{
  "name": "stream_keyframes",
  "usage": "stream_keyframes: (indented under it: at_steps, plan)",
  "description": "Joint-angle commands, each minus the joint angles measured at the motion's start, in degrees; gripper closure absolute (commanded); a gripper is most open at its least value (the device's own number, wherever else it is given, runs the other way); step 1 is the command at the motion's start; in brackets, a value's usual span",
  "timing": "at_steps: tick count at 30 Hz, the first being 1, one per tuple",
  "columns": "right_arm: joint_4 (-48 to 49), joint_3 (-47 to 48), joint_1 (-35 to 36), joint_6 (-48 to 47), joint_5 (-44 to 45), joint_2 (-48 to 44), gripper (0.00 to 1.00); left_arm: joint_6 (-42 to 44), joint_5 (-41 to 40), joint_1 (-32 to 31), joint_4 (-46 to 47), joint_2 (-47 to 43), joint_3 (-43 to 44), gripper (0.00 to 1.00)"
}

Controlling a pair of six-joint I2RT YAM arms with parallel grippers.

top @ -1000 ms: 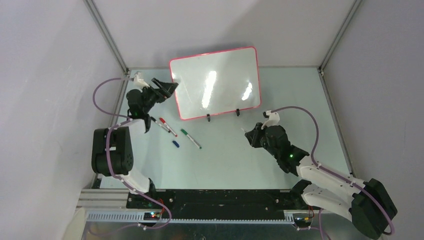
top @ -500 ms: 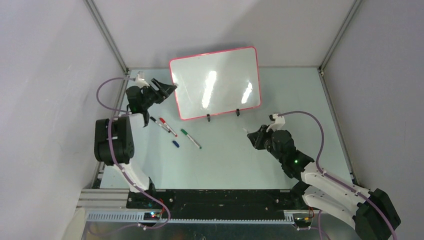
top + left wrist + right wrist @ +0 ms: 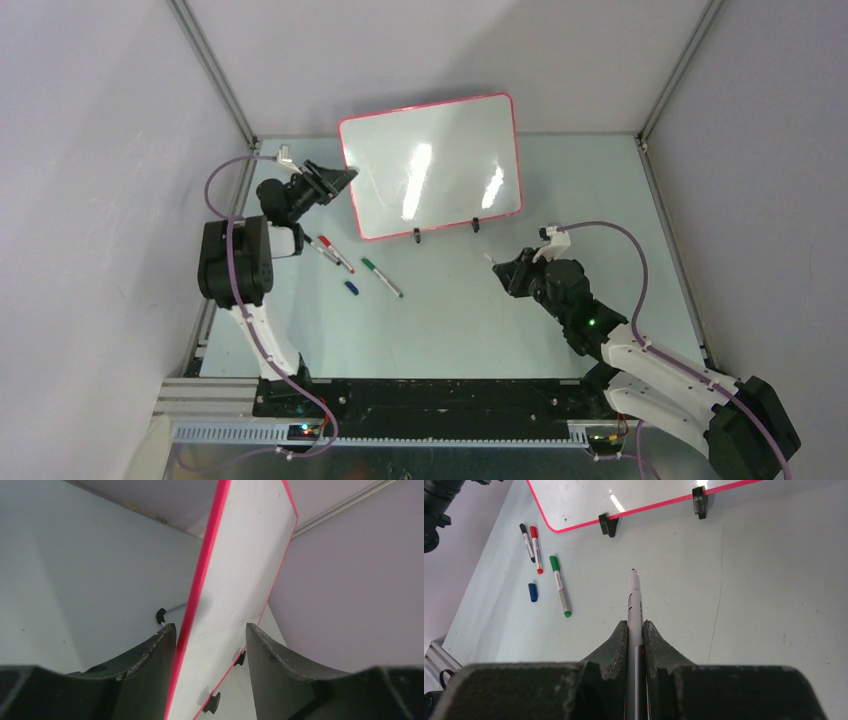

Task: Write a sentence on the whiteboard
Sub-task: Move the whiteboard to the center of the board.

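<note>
The whiteboard stands tilted at the back of the table on two black clip feet, with a thin red-pink frame. Its face is blank; no sentence shows on it. My left gripper straddles the board's left edge. In the left wrist view the board runs between the fingers of the left gripper. The jaws are open, with a gap on the right side. My right gripper hovers in front of the board's right half. In the right wrist view the right gripper is shut on an uncapped marker that points toward the whiteboard.
On the table left of centre lie a green marker, a red marker, a black marker and a blue cap. Grey walls and metal posts enclose the table on three sides.
My left gripper's jaws have narrowed around the board's left edge, and the left arm's elbow has shifted back. The right arm drew back slightly, still holding the marker.
</note>
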Motion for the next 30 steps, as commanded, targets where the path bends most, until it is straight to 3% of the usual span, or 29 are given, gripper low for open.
stream_keyframes:
  at_steps: [1,5,11,16,30]
  plan:
    - [3.1,0.23,-0.48,-0.69,-0.81,0.43,1.0,-5.07,3.25,-0.33,7.6,3.32,3.07,0.43]
    - [3.02,0.23,-0.77,-0.51,-1.26,0.34,1.0,-6.09,3.73,-0.44,8.34,4.33,3.66,0.5]
    - [3.14,0.23,-0.87,-0.09,-2.14,0.59,1.0,-6.32,5.59,-0.6,9.26,5.04,3.82,0.73]
    - [3.07,0.23,-0.96,0.18,-2.68,0.54,1.0,-7.32,7.32,-0.67,10.42,6.2,3.9,0.75]
    - [2.72,0.23,-1.07,0.0,-1.83,0.23,1.0,-15.52,16.59,0.39,19.3,7.09,3.68,0.98]
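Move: The whiteboard's left edge stands between my left hand's half-open fingers, a centimetre or two lower; the whiteboard's middle is about 18 cm to the right, level ahead. Its nearer black clip sits some 14 cm back and 15 cm right. The red marker lies about 16 cm back and 4 cm left, on the table roughly 16 cm below. From my right hand that edge is some 33 cm left and 21 cm ahead. I close my left fingers on the whiteboard's red left edge while the hand sinks about a centimetre. Keeping that pinch, I drag the board right and back towards me, some 3 cm right and 2 cm back, rising again late, as the wrist turns roughly 15 degrees clockwise. My right hand stays put, still holding the uncapped marker. ##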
